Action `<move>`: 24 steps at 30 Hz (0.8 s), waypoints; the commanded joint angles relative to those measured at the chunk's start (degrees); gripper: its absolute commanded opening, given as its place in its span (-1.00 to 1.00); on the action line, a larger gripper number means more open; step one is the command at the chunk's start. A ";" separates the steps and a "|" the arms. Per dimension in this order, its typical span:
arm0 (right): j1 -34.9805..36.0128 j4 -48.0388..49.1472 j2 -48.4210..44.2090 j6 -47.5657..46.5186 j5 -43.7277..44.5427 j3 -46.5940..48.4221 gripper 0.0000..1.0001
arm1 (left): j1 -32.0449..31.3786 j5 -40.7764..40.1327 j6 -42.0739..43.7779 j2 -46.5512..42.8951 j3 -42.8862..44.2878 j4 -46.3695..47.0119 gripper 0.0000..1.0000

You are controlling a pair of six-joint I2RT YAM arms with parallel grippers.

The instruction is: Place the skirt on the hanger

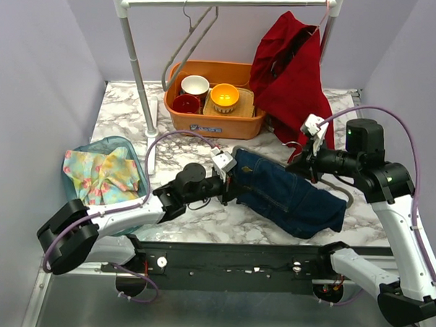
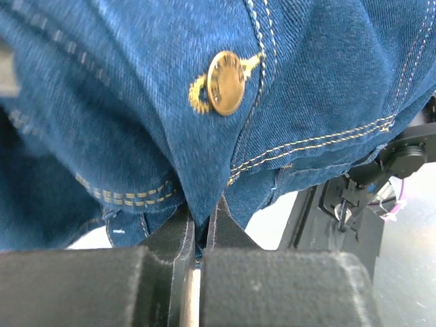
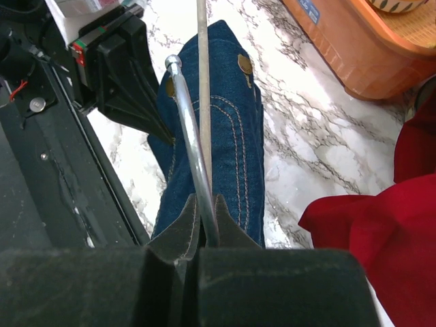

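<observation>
A dark blue denim skirt point(image 1: 289, 195) lies on the marble table between the two arms, and its brass button point(image 2: 225, 82) shows in the left wrist view. My left gripper point(image 1: 228, 180) point(image 2: 202, 214) is shut on a fold of denim at the skirt's left edge. My right gripper point(image 1: 299, 163) point(image 3: 204, 208) is shut on the silver wire hanger point(image 3: 187, 136). The hanger runs out over the skirt point(image 3: 225, 136) and ends in a small ball. In the right wrist view the left arm's black fingers point(image 3: 129, 88) touch the skirt's far edge.
An orange basket point(image 1: 214, 120) with bowls stands at the back. Above it a white rail point(image 1: 225, 1) carries a grey hanger point(image 1: 188, 43) and a red garment point(image 1: 291, 72). At the left, a teal basket point(image 1: 128, 145) holds a colourful cloth. The black base bar point(image 1: 235, 262) runs along the near edge.
</observation>
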 commanded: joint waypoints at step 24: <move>-3.13 6.78 3.91 5.04 -2.30 3.02 -0.99 | 0.46 -11.21 -2.95 -35.39 -4.09 -25.26 0.43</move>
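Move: The left fingers are already shut on the denim skirt's waist edge, with the hanger's left end about 12 cm ahead of them, level sideways and some 5 cm higher. The skirt's middle lies roughly 19 cm to their right, 2 cm farther out and 5 cm lower; the orange bin is about 33 cm ahead, 7 cm left and 12 cm below. From the right hand, which holds the hanger, that left end is about 19 cm left, 12 cm ahead and 9 cm down. The left hand, still pinching the denim skirt's waist edge, draws it level to the left and back, about 5 cm left and 3 cm back, away from the right hand, then eases almost to a stop. Its fingers then open to over half and let go of the cloth as the hand carries on about 2 cm more to the left, clear of the waist, while the right hand keeps its shut grip on the hanger and edges a little forward and down. ##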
